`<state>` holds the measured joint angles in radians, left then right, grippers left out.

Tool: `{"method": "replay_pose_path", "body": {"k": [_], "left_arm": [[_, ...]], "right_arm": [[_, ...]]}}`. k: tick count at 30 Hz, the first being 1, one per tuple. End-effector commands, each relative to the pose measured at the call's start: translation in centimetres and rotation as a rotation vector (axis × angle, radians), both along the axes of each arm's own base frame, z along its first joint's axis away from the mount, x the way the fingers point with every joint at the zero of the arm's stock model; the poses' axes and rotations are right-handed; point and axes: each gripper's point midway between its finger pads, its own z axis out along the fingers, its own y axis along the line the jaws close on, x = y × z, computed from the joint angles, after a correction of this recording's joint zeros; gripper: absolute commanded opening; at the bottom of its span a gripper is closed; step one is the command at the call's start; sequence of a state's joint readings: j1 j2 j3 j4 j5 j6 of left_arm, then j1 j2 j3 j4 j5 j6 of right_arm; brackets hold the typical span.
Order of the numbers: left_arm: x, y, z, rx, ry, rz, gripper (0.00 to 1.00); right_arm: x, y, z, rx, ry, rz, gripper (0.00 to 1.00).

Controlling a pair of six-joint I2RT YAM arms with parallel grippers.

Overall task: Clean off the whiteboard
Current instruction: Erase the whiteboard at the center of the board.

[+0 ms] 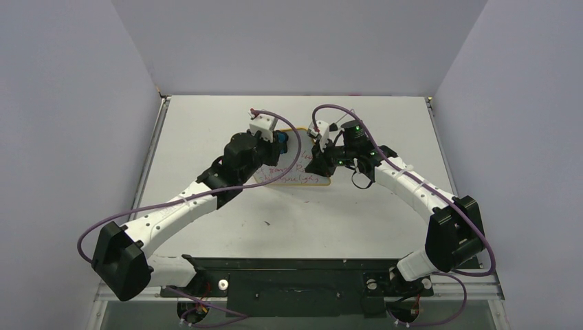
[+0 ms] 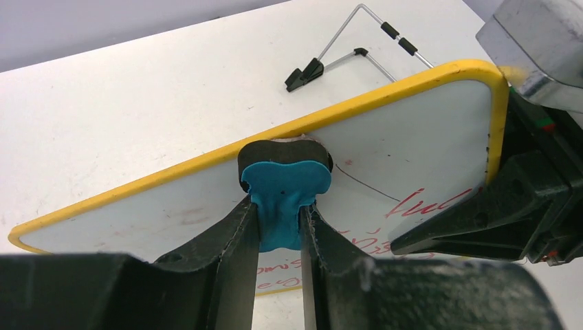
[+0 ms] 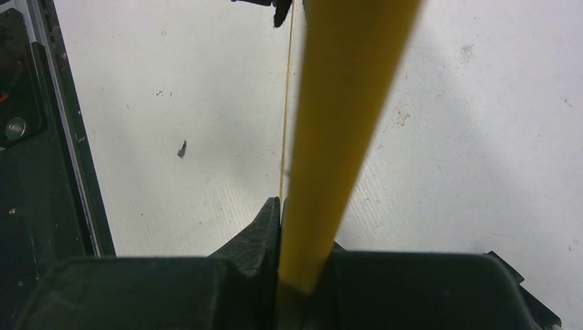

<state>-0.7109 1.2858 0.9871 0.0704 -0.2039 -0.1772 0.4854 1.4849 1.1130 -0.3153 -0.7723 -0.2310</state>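
The whiteboard (image 1: 306,172) has a yellow rim and red handwriting, and it is tilted up off the table at mid-back. In the left wrist view the whiteboard (image 2: 412,144) fills the middle, with red lines at its lower right. My left gripper (image 2: 278,206) is shut on a blue-and-black eraser (image 2: 285,189), which presses on the board just under its top rim. The right gripper (image 3: 295,227) is shut on the board's yellow edge (image 3: 344,103). One black finger (image 2: 474,216) of it lies across the board's right side. In the top view the left gripper (image 1: 278,141) and right gripper (image 1: 322,155) flank the board.
The board's wire stand (image 2: 364,51) with a black foot (image 2: 304,74) juts out behind it. The white table (image 1: 206,137) is walled in on three sides. A black rail (image 3: 41,172) runs along the near edge by the arm bases.
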Motion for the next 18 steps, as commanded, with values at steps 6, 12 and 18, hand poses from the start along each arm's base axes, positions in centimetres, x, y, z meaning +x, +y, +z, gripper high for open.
{"method": "replay_pose_path", "body": {"k": [6, 12, 18], "left_arm": [[-0.6, -2.9, 2.0, -0.131, -0.065, -0.118, 0.00], [-2.6, -6.1, 2.2, -0.099, -0.078, -0.191, 0.00], [-2.0, -5.8, 2.1, -0.033, -0.062, -0.123, 0.00]], "right_arm": [[-2.9, 1.1, -0.6, -0.004, 0.064, 0.118, 0.00], [-2.9, 1.1, -0.7, -0.006, 0.067, 0.117, 0.00], [-3.0, 1.1, -0.6, -0.005, 0.064, 0.118, 0.00]]}}
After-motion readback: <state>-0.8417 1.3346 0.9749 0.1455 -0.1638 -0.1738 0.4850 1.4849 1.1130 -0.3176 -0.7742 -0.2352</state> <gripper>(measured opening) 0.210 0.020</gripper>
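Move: The left hand holds the eraser, near the whiteboard's top edge. The red word it is heading for lies roughly 8 cm to its right, about level fore and aft and 2 cm lower. The right gripper on the board's edge is some 10 cm right, 4 cm back and 4 cm lower; the board's upper right corner is about 10 cm right and 3 cm up. From the right hand that word lies about 3 cm ahead, 3 cm left and 2 cm up. Keeping the eraser's felt against the whiteboard, the left hand hesitates, then sweeps right and back along the face towards the right gripper, about 6 cm right and 3 cm back, turning some 10 degrees clockwise. Its grip on the eraser stays shut, while the right hand stays put and keeps pinching the board's edge. ##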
